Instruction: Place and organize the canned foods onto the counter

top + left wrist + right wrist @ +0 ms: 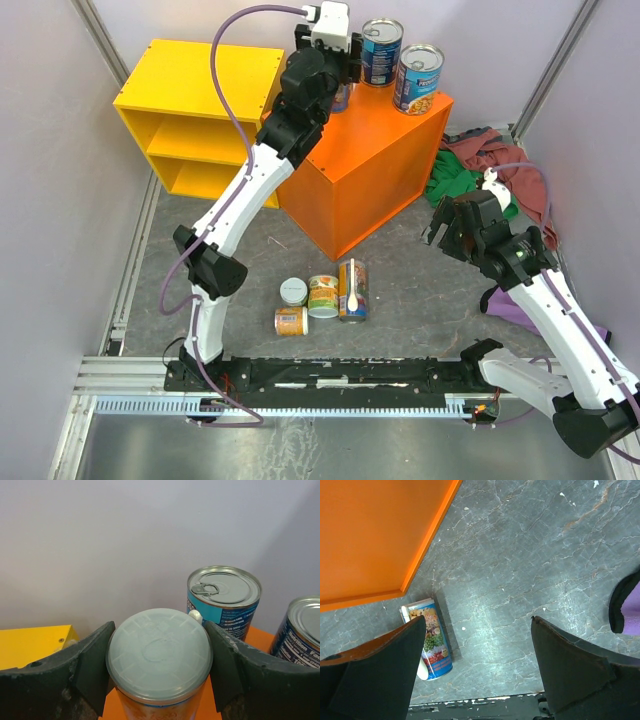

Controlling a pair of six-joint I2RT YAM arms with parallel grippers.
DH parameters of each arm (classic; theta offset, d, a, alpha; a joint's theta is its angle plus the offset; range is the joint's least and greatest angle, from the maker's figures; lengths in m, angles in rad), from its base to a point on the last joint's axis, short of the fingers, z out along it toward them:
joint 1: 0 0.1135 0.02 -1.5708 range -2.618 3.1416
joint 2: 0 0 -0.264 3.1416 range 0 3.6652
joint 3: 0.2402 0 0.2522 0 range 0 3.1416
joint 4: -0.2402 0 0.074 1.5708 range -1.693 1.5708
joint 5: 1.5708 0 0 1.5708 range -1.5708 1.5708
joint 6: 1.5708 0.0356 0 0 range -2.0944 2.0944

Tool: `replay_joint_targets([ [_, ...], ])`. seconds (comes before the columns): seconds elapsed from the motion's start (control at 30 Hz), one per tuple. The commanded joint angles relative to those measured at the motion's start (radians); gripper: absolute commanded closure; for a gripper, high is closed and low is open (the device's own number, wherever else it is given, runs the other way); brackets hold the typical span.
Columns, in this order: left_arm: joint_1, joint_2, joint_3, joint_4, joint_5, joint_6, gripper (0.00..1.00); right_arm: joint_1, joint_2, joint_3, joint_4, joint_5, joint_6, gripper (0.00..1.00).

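My left gripper is over the back of the orange counter, shut on a tin with a pale plastic lid. Its fingers press both sides of the tin. Two blue tins stand upright on the counter top, and both show in the left wrist view. On the floor, a tall blue tin lies on its side beside two upright tins and a lying orange tin. My right gripper hangs open and empty above the floor, right of the tall tin.
A yellow open-fronted shelf unit stands left of the counter. A heap of red and green clothes lies by the right wall, with purple cloth near my right arm. Grey walls close in at the back and sides.
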Motion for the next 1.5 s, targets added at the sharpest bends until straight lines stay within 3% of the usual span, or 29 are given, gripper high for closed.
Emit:
replay_joint_targets([
  [0.0, 0.024, -0.013, 0.087, 0.197, 0.108, -0.072, 0.97, -0.001, -0.006, 0.001, 0.032, -0.006, -0.018, 0.07],
  [0.4, 0.043, 0.038, 0.086, 0.239, 0.209, -0.126, 0.97, -0.001, 0.027, 0.010, 0.046, -0.018, -0.048, 0.07],
  [0.43, 0.043, 0.041, 0.086, 0.238, 0.201, -0.126, 0.93, -0.001, 0.029, 0.010, 0.047, -0.019, -0.052, 0.07],
  [0.53, 0.044, 0.045, 0.085, 0.236, 0.183, -0.127, 0.67, -0.001, 0.032, 0.009, 0.049, -0.022, -0.056, 0.07],
  [0.73, 0.043, 0.053, 0.080, 0.238, 0.152, -0.105, 0.28, -0.001, 0.048, 0.010, 0.057, -0.033, -0.066, 0.07],
  [0.93, 0.045, 0.059, 0.075, 0.248, 0.144, -0.088, 0.09, -0.002, 0.057, 0.021, 0.056, -0.035, -0.072, 0.07],
  [1.27, 0.043, 0.035, 0.054, 0.293, 0.141, -0.136, 0.00, -0.001, 0.049, 0.012, 0.049, -0.032, -0.071, 0.07],
  [1.47, 0.024, -0.030, 0.038, 0.275, 0.160, -0.176, 0.01, -0.001, 0.051, 0.026, 0.042, -0.024, -0.076, 0.07],
])
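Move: The left hand holds the lidded can on the orange box top; its spot is about 2 cm ahead, 2 cm right, middle 3 cm below. The pull-tab can stands some 7 cm ahead and 9 cm right, the chickpea can about 3 cm ahead and 17 cm right, both slightly below the hand. From the right hand, the spot is roughly 29 cm ahead, 20 cm left and 24 cm higher. Left hand shifts the held can forward-right towards the pull-tab can, opens its fingers, then rises about 3 cm. ##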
